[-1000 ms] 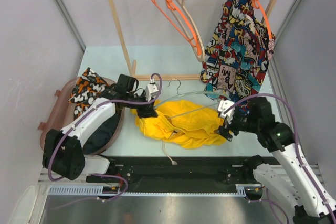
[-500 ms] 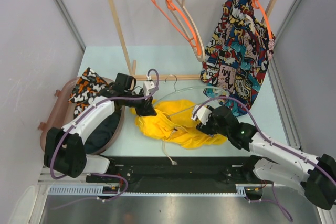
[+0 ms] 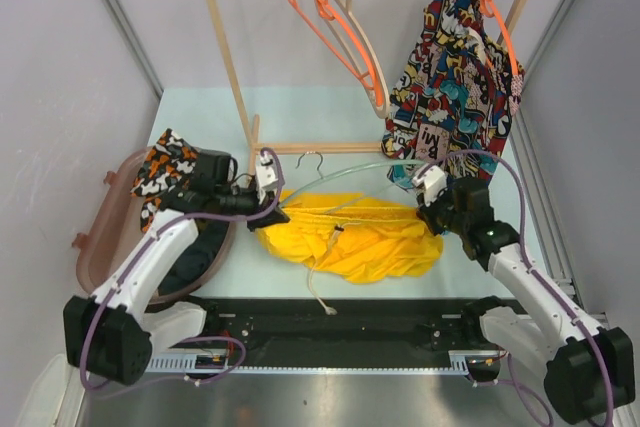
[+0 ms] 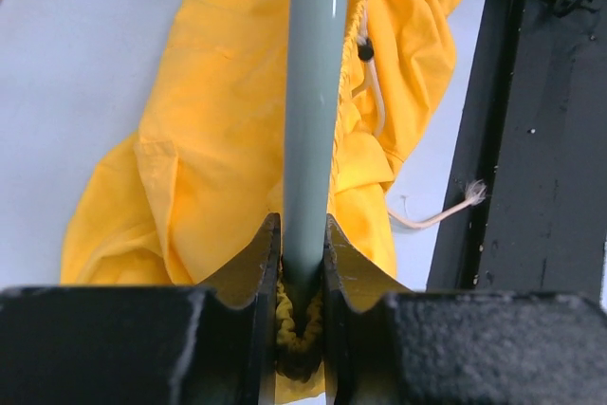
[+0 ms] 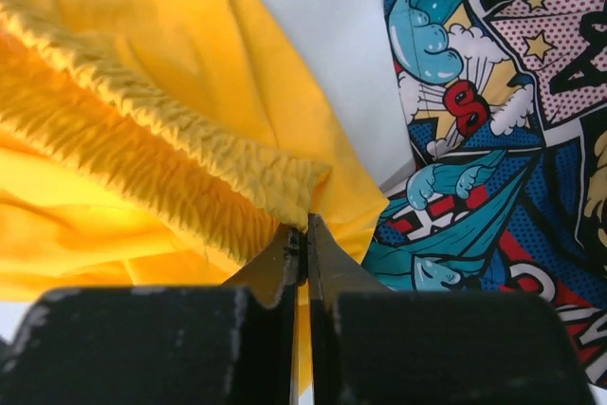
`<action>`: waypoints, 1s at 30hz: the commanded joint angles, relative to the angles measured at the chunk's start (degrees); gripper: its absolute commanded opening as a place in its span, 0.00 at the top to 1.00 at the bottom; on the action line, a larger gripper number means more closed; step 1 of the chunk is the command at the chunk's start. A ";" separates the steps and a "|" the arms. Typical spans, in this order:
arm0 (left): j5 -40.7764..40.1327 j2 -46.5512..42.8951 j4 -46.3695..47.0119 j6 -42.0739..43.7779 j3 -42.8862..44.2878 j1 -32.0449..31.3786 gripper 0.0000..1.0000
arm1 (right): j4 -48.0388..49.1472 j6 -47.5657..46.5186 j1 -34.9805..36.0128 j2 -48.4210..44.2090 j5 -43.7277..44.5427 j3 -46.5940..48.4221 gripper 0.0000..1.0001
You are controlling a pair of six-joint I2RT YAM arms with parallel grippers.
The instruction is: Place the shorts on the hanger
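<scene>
The yellow shorts [image 3: 350, 239] lie spread on the table, their waistband pulled taut between both grippers. The pale green hanger [image 3: 352, 173] lies over them, its hook [image 3: 311, 158] pointing to the back. My left gripper [image 3: 274, 213] is shut on the hanger's bar [image 4: 318, 92], with a fold of yellow waistband pinched under the bar [image 4: 302, 315]. A whitish drawstring [image 4: 438, 219] trails toward the near edge. My right gripper [image 3: 428, 207] is shut on the right end of the shorts' ribbed waistband [image 5: 190, 173], its jaws meeting at the band's corner [image 5: 305, 236].
A wooden rack [image 3: 224, 47] at the back holds orange hangers [image 3: 330, 17], a beige hanger [image 3: 368, 47] and a comic-print garment [image 3: 460, 87], which hangs right beside my right gripper [image 5: 493, 139]. A basket [image 3: 95, 247] with patterned cloth [image 3: 165, 167] sits left. A black rail [image 3: 350, 317] borders the near edge.
My right arm came down at the right end of the shorts and shut on the waistband. The left gripper rose a little with the hanger. The shorts are stretched wider.
</scene>
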 commanded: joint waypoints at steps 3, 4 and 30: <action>-2.13 -9.74 -0.16 11.90 -5.49 2.23 1.00 | -5.83 3.31 -15.19 1.18 -9.63 4.99 1.00; -3.01 -10.36 -1.48 13.22 -5.84 2.23 1.00 | -6.27 4.10 -16.53 1.71 -11.04 5.60 1.00; -25.86 -1.32 -12.92 29.32 0.13 1.00 1.00 | -16.64 0.60 -25.41 2.16 -12.46 15.45 1.00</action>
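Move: Ahead of the right hand by about 7 cm, nearly level with it sideways and some 8 cm higher, hovers the green hanger's free end; the patterned shirt's lower part hangs about 10 cm ahead, 5 cm to the right and 5 cm up. From the left hand, the shorts' right waistband corner lies some 35 cm right, 2 cm ahead and 5 cm lower; the hanger's hook is about 8 cm right, 10 cm ahead and 6 cm up. Swinging the hanger's free end down and back towards the waistband corner, the left hand keeps its pinch on hanger and cloth, rolls some 20 degrees, turns slightly clockwise and tips its fingers down; it draws left and then also lowers, dipping back briefly. The right hand, still pinching its corner, lifts it about 4.5 cm while rolling left side up, easing right to pull the waistband tighter. ##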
